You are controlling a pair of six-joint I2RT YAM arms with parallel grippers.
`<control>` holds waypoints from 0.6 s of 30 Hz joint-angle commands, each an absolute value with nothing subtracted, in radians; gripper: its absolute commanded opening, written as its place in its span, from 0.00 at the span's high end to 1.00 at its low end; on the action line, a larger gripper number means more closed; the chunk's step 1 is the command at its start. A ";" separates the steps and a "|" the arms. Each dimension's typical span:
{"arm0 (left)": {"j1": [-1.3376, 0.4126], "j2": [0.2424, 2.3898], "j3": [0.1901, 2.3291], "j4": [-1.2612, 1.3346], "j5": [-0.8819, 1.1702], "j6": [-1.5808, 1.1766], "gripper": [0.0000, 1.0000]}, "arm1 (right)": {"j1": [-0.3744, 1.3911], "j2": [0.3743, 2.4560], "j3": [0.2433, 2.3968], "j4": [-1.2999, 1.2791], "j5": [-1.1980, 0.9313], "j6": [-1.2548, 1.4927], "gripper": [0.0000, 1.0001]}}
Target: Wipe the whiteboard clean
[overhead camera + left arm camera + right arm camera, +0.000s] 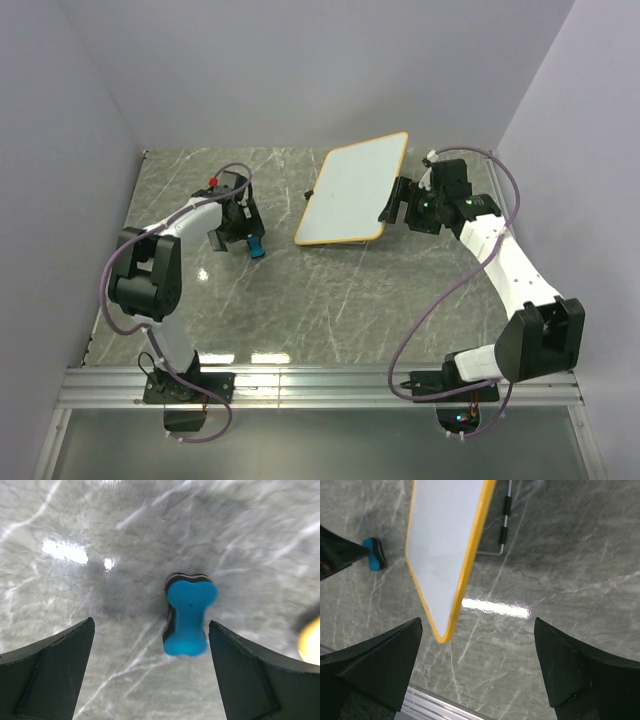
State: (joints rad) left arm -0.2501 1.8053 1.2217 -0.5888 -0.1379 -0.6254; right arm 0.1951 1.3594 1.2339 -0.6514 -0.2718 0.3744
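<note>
The whiteboard (352, 190), white with an orange-yellow rim, stands tilted at the middle back of the marble table, and its face shows no writing. My right gripper (398, 203) hangs open just off its right edge. In the right wrist view the whiteboard (445, 545) slants ahead, its corner close to the left finger of my right gripper (478, 621) without touching it. The blue bone-shaped eraser (256, 247) lies on the table. My left gripper (151, 622) is open above the eraser (190, 617), which lies free, nearer the right finger.
A wire stand leg (505, 520) with black sleeves props the board from behind. An aluminium rail (320, 385) runs along the table's near edge, and grey-lilac walls close the left, back and right sides. The eraser (374, 560) also shows beyond the board.
</note>
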 commanded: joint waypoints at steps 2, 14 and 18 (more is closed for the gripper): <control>-0.250 1.701 1.310 -0.655 -0.158 -0.640 0.01 | 0.186 1.394 1.200 -0.493 -0.294 0.422 0.04; -0.250 1.623 1.276 -0.672 -0.192 -0.624 0.01 | 0.186 1.574 1.315 -0.445 -0.356 0.440 0.75; -0.252 1.615 1.264 -0.661 -0.198 -0.612 0.01 | 0.183 1.583 1.348 -0.466 -0.350 0.428 1.00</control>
State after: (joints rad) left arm -0.2501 1.6646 1.2758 -0.6617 -0.1734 -0.6285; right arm 0.1902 1.5753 1.3041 -0.4591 -0.4301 0.5163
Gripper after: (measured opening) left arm 0.994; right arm 0.039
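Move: Nearest to the right hand is the whiteboard's right edge, about 4 cm ahead, 3 cm left and 3 cm below. The whiteboard's middle lies some 8 cm ahead, 9 cm left and 8 cm lower. From the left hand, that middle is roughly 6 cm ahead, 24 cm right and 7 cm higher. The eraser sits free on the table about 1 cm ahead of the left hand, 3 cm right and 4 cm below. Closing from wide open to nearly shut, the right hand goes about 5 cm forward and 4 cm left onto the whiteboard's right edge, dipping some 4 cm before coming partly back up, and pinches that edge while its left side rolls up about 10 degrees. The left hand, fingers still wide open, rises about 6 cm clear of the eraser, its fingertips tilting slightly outward. ##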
